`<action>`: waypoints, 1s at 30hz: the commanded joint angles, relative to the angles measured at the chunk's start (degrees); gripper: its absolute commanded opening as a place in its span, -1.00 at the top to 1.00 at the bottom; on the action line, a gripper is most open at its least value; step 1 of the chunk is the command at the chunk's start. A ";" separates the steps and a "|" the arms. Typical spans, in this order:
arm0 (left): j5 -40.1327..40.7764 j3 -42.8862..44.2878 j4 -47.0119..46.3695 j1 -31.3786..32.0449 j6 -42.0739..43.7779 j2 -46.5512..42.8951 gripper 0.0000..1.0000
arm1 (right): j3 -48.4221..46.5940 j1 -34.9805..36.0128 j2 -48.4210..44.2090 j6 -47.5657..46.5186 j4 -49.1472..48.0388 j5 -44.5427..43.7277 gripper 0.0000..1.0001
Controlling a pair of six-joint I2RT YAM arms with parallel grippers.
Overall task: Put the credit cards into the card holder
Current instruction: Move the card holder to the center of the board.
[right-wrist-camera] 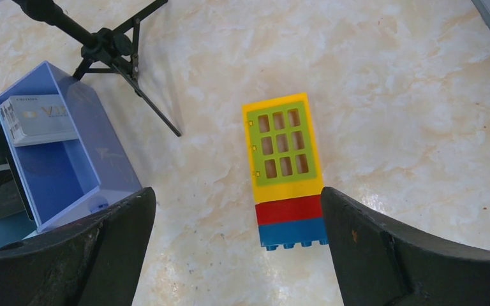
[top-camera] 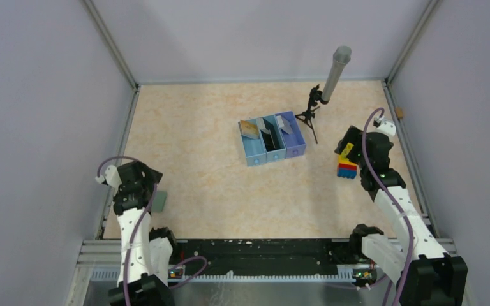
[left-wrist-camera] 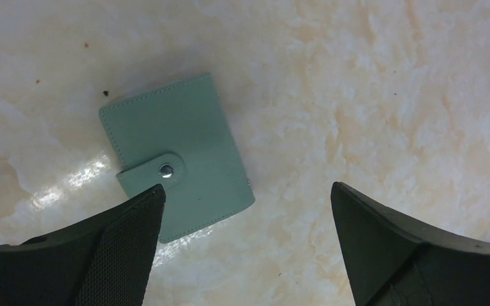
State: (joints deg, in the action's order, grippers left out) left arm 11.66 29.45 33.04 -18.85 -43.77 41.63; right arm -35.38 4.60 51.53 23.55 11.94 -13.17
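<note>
The card holder lies shut on the table, grey-green with a snap tab. It sits just below and left of centre between the open fingers of my left gripper. In the top view it peeks out beside the left gripper. Credit cards stand in the blue tray: a tan one, a dark one and a pale one. The pale card also shows in the right wrist view. My right gripper hangs open at the far right, holding nothing.
A yellow, red and blue toy block lies under the right gripper, also seen as a block from above. A small black tripod carrying a grey tube stands right of the tray. Grey walls enclose the table.
</note>
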 commanded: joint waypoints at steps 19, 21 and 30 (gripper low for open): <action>8.90 -7.08 7.16 -6.68 -13.68 -7.90 -0.97 | -1.92 -0.55 -0.63 -0.86 -1.41 1.40 -0.97; 7.37 -6.53 5.65 -7.10 -12.56 -5.91 -0.98 | -1.95 -0.49 -0.40 -0.87 -1.51 1.79 -0.97; 1.56 -8.77 -5.42 -8.04 -6.12 1.20 -0.97 | -2.41 -0.55 -0.13 -1.13 -0.87 1.54 -0.93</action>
State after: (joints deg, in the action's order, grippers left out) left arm 15.75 21.85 35.29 -26.33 -53.69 41.63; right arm -35.38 4.60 51.48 23.51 11.99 -11.79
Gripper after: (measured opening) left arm 0.986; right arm 0.974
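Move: The card holder lies flat below the left hand, about 9 cm down, some 4 cm back and 3 cm to its left, with its long side running left-right. The table's near rail is roughly 17 cm straight back from that hand; the blue drawer box stands about 20 cm ahead and 43 cm to its right. From the right hand the card holder is some 13 cm back, 73 cm left and 16 cm down. Down and back goes the left hand, sinking about 5 cm and drawing back as far towards the card holder, while easing slightly left. The backward travel stops and turns about 1 cm forward at the end as the hand keeps sinking. The wrist turns some 20 degrees counter-clockwise, squaring the wide-open fingers to the holder's long sides; they stay short of it. ##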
